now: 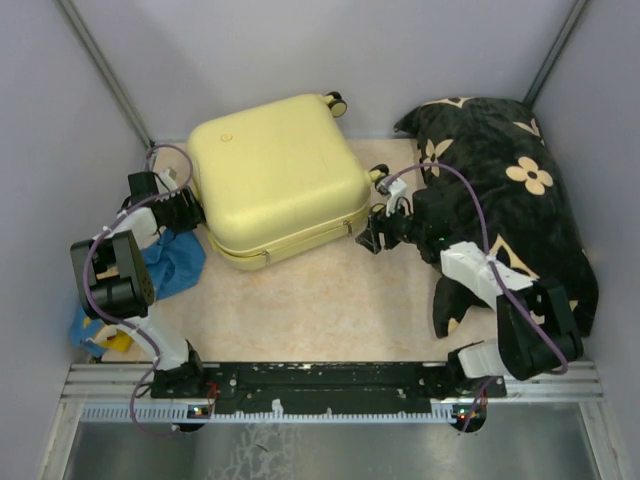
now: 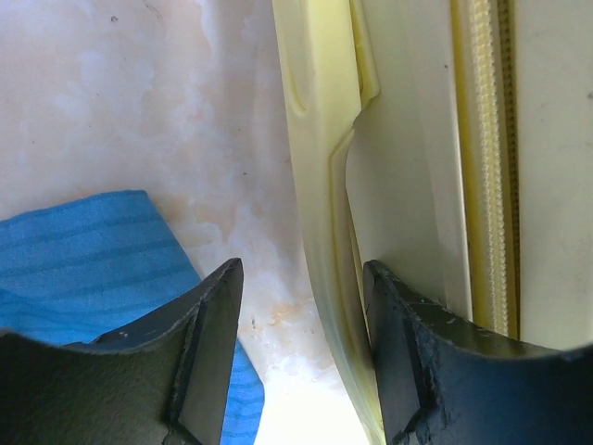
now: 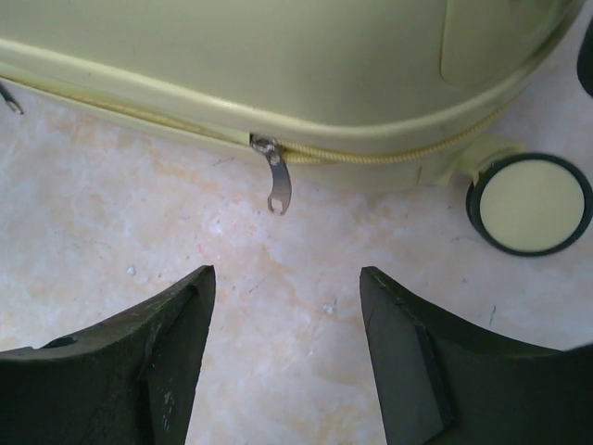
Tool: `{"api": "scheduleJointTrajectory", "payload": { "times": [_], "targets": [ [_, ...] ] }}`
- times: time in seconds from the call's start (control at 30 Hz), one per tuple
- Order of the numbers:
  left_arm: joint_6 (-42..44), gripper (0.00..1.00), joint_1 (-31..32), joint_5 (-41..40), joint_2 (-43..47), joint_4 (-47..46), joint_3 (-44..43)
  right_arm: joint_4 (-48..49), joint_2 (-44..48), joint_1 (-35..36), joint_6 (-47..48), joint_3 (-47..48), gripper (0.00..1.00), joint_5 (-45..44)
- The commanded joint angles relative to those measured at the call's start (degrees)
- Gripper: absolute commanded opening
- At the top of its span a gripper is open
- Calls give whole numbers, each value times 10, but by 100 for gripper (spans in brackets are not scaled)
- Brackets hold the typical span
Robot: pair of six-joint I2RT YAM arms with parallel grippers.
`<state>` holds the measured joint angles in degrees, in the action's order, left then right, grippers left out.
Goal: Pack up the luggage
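The luggage (image 1: pixel 275 175), a pale yellow hard-shell suitcase, lies shut in the middle of the table with its wheels toward the back right. My left gripper (image 1: pixel 190 210) is at its left side. In the left wrist view that gripper (image 2: pixel 303 269) is open, and a raised yellow strip (image 2: pixel 320 139) of the luggage (image 2: pixel 408 139) runs between the fingers, close against the right one. My right gripper (image 1: pixel 378 232) is at the luggage's near right corner. It (image 3: pixel 287 271) stands open over bare table, a little short of the metal zipper pull (image 3: pixel 275 181) on the closed zipper.
A big black cloth with beige flowers (image 1: pixel 510 190) is heaped along the right side, under the right arm. A blue cloth (image 1: pixel 170 262) lies just left of the luggage, with a yellow item (image 1: pixel 115 342) near the left arm's base. A suitcase wheel (image 3: pixel 528 204) sits right of the zipper pull.
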<state>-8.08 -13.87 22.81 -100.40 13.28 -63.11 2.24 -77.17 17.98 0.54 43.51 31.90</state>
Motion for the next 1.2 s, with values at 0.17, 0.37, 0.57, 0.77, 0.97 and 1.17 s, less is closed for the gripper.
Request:
{"api": "scheduleJointTrajectory", "payload": {
  "times": [0.17,0.37,0.57,0.77,0.97,1.17],
  "targets": [
    [-3,60,2,14,18,0,30,224,-88,48,-54,6,59,-77],
    [-10,60,3,15,26,-12,47,241,-113,78,-86,9,54,-83],
    [-8,59,7,15,40,-12,66,261,-131,102,-113,4,49,-119],
    [-3,55,8,11,46,-9,79,254,-138,102,-103,11,33,-162],
    [1,46,9,1,33,-2,72,224,-129,102,-104,8,5,-184],
    [19,28,9,-29,29,10,61,192,-97,85,-99,-2,0,-222]
  ]
}}
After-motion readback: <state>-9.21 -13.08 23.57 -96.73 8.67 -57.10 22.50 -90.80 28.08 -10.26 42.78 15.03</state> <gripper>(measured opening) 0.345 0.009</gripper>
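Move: Ahead and to the left of the right hand, about 4 cm out and 5 cm over, hangs the suitcase's right zipper pull, some 4 cm lower. The near wheel stands about 8 cm ahead and 2 cm to the right; the left zipper pull, about 25 cm left and 2 cm back. At the left hand, the side handle already runs between the open fingers, about 1 cm back and 1 cm right, with the blue cloth 11 cm back and 6 cm left. Reaching left, forward and down to the suitcase's right zipper pull, the right hand overshoots left slightly and eases back, some 7 cm off in all, turns nearly 10 degrees clockwise and shuts its fingers fully, pinching the pull. Meanwhile the left hand shifts a centimetre or so back and right and narrows its fingers around the side handle. ##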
